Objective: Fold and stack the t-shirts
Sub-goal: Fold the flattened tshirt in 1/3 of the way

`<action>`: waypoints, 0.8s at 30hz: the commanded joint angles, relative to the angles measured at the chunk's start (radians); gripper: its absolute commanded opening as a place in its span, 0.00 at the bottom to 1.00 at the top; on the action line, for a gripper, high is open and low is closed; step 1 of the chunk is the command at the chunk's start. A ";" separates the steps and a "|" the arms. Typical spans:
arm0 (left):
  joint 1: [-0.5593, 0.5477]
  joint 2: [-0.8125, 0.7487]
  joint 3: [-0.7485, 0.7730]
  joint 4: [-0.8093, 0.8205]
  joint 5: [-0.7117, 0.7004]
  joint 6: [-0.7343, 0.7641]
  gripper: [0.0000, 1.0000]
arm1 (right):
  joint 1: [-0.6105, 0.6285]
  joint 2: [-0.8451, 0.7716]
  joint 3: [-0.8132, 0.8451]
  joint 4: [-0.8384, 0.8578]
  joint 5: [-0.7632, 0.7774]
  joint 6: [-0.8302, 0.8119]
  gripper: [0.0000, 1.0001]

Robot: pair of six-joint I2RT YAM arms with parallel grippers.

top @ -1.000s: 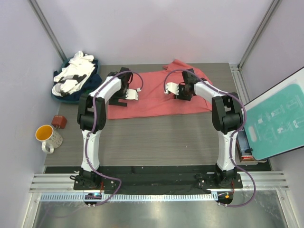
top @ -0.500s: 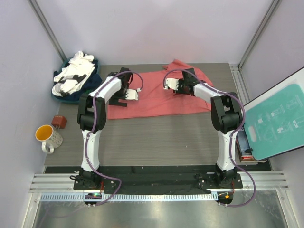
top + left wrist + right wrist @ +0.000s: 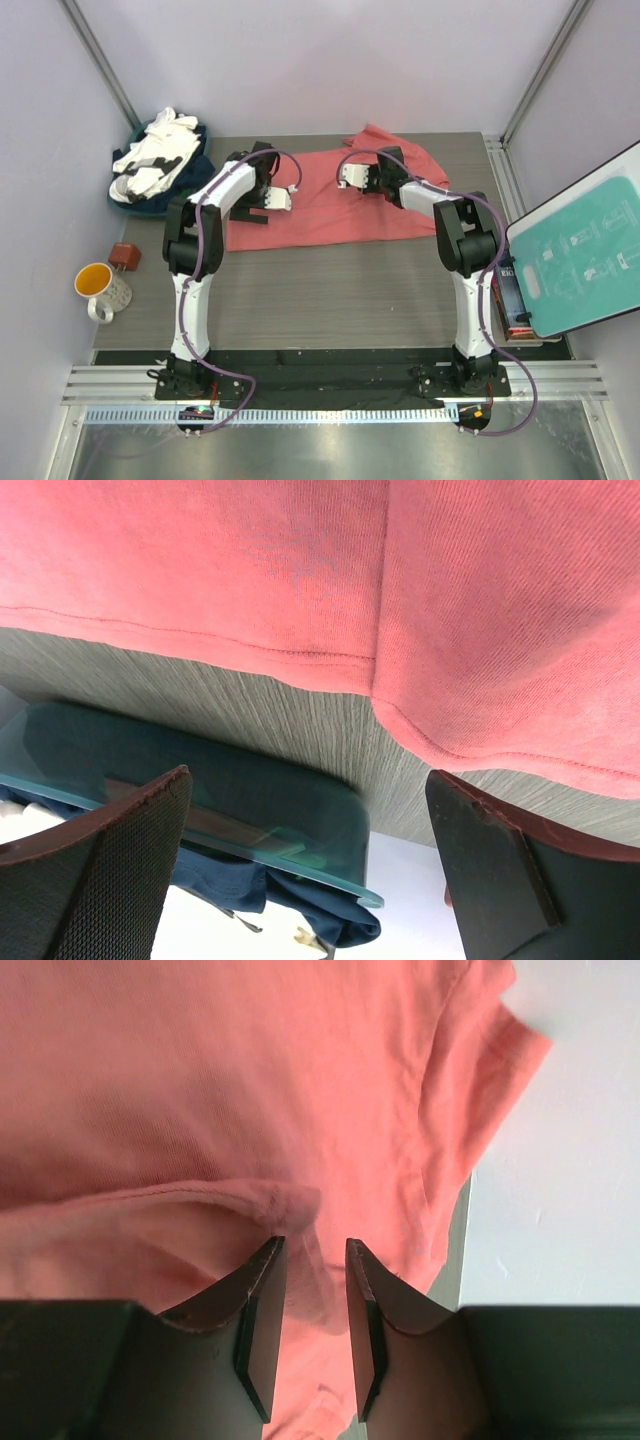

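Observation:
A coral-red t-shirt (image 3: 330, 205) lies spread flat at the back of the table. My left gripper (image 3: 278, 199) hovers over its left part, open wide; in the left wrist view (image 3: 310, 865) its fingers frame the shirt's hem (image 3: 300, 655) and bare table. My right gripper (image 3: 350, 178) is low over the shirt's upper middle. In the right wrist view (image 3: 312, 1245) its jaws stand narrowly apart above the cloth, with a raised fold (image 3: 270, 1200) at the left fingertip. White and navy t-shirts (image 3: 160, 155) are heaped in a basket at the back left.
The teal basket rim (image 3: 300, 855) with navy cloth hanging from it shows beyond the shirt's edge. An orange-lined mug (image 3: 98, 287) and a small brown object (image 3: 125, 256) sit on the table's left. A teal board (image 3: 580, 255) leans at the right.
My right gripper has moved left along the shirt's upper part and its jaws have narrowed a little. The left arm and the shirt have not moved.

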 commanded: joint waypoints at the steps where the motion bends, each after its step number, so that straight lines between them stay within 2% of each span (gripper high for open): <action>1: 0.004 -0.008 0.023 0.019 0.006 0.023 1.00 | 0.031 0.032 0.052 0.092 -0.014 0.004 0.36; 7: 0.004 -0.005 0.025 0.027 0.002 0.029 1.00 | 0.060 0.077 0.085 0.147 -0.010 0.012 0.34; 10: 0.007 -0.008 0.025 0.028 0.002 0.029 1.00 | 0.071 0.082 0.063 0.256 0.023 0.024 0.34; 17: 0.012 -0.011 0.020 0.097 -0.024 0.014 1.00 | 0.074 0.106 0.051 0.676 0.294 0.061 0.39; 19: 0.012 -0.011 0.025 0.111 -0.027 0.005 1.00 | 0.072 0.106 0.068 0.727 0.377 0.059 0.40; 22: 0.015 -0.026 0.054 0.096 0.029 -0.020 1.00 | 0.051 0.045 0.075 0.617 0.383 0.128 0.41; 23: 0.016 -0.043 0.075 0.045 0.060 -0.031 1.00 | 0.030 0.019 0.078 0.435 0.362 0.160 0.41; 24: 0.021 -0.055 0.077 0.021 0.135 -0.031 1.00 | 0.016 -0.044 0.079 0.330 0.318 0.191 0.42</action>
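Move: Just left of the right fingertips, about 3 cm over and roughly 3 cm below them, lies the loose far-left corner of the t-shirt's folded flap. The shirt's bunched far corner stands some 4 cm ahead of that hand and 4 cm to its left, about 3 cm lower. From the left hand, the flap corner is about 9 cm ahead, 35 cm to the right and 5 cm below. Sweeping left about 4.5 cm and dipping slightly across the flap corner, the right hand then rises about 9 cm, going some 4 cm farther forward and swinging back right as its fingers tip up nearly 30 degrees and turn clockwise. They stay partly open. The left hand, wide open at the shirt's left edge, eases forward 2 cm late on. ##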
